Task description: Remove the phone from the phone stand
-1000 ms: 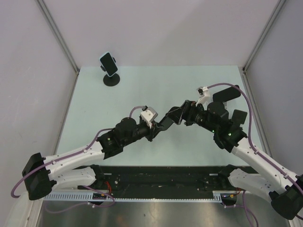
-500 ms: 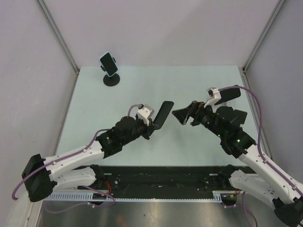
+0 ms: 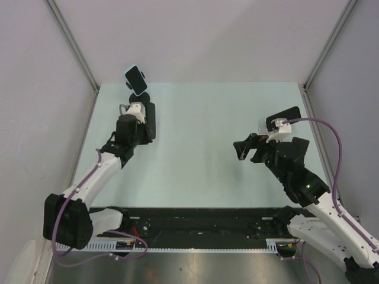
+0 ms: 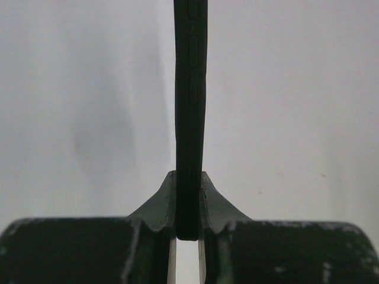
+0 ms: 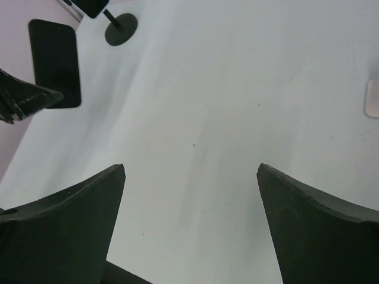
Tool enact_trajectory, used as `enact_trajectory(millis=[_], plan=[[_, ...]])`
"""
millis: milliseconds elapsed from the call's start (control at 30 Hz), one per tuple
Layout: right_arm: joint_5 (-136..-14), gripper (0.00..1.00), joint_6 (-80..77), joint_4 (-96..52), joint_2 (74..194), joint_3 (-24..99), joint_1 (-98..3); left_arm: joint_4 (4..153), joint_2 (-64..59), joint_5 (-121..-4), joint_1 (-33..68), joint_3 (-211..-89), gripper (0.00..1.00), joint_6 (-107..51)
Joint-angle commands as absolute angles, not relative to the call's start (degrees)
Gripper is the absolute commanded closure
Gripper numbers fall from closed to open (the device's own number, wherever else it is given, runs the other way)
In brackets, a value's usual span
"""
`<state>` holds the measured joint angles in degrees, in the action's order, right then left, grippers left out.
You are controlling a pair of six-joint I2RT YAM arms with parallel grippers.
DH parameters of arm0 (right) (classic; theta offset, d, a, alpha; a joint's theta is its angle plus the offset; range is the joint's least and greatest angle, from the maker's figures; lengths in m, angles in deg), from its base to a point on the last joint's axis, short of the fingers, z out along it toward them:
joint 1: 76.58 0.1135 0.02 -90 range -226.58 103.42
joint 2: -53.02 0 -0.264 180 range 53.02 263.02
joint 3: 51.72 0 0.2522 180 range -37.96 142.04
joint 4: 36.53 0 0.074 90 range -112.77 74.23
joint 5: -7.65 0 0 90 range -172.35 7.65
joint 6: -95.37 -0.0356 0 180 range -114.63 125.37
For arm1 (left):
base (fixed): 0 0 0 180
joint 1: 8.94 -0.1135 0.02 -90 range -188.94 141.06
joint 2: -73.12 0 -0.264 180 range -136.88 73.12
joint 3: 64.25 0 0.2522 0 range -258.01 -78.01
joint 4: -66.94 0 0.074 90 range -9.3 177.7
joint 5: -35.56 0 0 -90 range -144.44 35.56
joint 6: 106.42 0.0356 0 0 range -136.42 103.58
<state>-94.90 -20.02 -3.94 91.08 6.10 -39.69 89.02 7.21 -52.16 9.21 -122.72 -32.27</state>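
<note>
My left gripper (image 3: 144, 120) is shut on a black phone (image 3: 151, 118) at the table's far left. The left wrist view shows the phone edge-on (image 4: 190, 118), pinched between both fingertips of the left gripper (image 4: 189, 201). The phone stand stands just behind it, and its head (image 3: 135, 79) holds a dark panel with a white edge. I cannot tell whether that panel is a phone or a cradle. The right wrist view shows the stand's round base (image 5: 121, 29) and the held phone (image 5: 54, 62). My right gripper (image 3: 246, 148) is open and empty at mid-right, also seen in its wrist view (image 5: 190, 168).
The pale green table (image 3: 207, 118) is walled by grey panels at the back and both sides. A small pale object (image 5: 373, 97) shows at the right edge of the right wrist view.
Both grippers met on the black phone at the table's centre. The right gripper let go and drew back right. The left arm swung the phone to the far left, beside the stand.
</note>
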Motion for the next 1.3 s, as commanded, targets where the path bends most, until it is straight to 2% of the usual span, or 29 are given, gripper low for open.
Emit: enact_trajectory(millis=[0,133,233,333,533,633,833,867,933,967,1067,1167,1267], plan=[[-98.8,0.0,-16.9,-3.4,89.7,4.8,-39.9,89.7,2.6,-53.1,-0.8,-129.5,1.0,-28.5],[-98.7,0.01,-15.6,-4.1,89.6,3.5,-39.9,91.6,-5.3,-56.6,-12.9,-133.6,1.0,-27.3],[-97.3,0.0,-14.6,-5.7,89.8,2.3,-40.0,93.9,-10.7,-57.9,-17.5,-137.3,1.0,-25.4],[-96.1,0.0,-14.1,-7.0,90.5,1.3,-40.0,97.3,-15.2,-59.2,-21.1,-141.1,1.0,-22.1],[-93.8,0.0,-14.1,-8.2,91.4,0.5,-40.0,103.9,-24.5,-70.9,-28.7,-146.8,1.0,-19.6],[-92.2,0.0,-14.4,-8.4,91.9,-0.1,-40.1,106.1,-27.2,-73.2,-30.2,-147.8,0.99,-18.3],[-90.6,0.0,-14.6,-8.0,92.4,-0.9,-40.0,107.6,-28.4,-67.0,-30.7,-147.8,0.87,-16.6],[-90.5,0.0,-14.7,-8.0,92.4,-1.3,-40.0,107.6,-28.9,-66.7,-30.7,-147.6,0.77,-16.6],[-90.6,0.0,-14.6,-8.0,92.7,-1.5,-40.1,107.6,-29.4,-65.2,-30.7,-147.3,0.7,-16.6],[-90.5,0.0,-14.3,-7.9,92.7,-1.7,-40.1,107.6,-29.8,-64.6,-30.7,-147.1,0.62,-16.6],[-90.5,0.0,-14.1,-7.7,92.7,-1.7,-40.2,107.6,-29.8,-62.4,-30.8,-147.0,0.47,-16.6],[-90.5,0.0,-13.9,-7.8,92.7,-1.7,-40.3,107.6,-29.8,-60.9,-30.8,-147.0,0.34,-16.6],[-90.4,0.0,-14.1,-7.9,92.7,-1.8,-40.3,107.5,-29.8,-59.8,-30.8,-147.1,0.25,-16.6]])
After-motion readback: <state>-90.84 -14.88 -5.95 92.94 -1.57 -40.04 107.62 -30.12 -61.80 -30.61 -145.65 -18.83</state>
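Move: The left hand already grips the phone. The bare table spot it is bound for, by the left edge, lies some 5 cm ahead, 24 cm to the left and 15 cm below. The phone stand, still holding another phone, is about 28 cm ahead, 8 cm left and 8 cm below. From the empty right hand that spot is roughly 15 cm ahead, 74 cm left and 25 cm below. Left hand carries the phone about 24 cm left, 12 down, onto the table and opens; right hand sinks. ##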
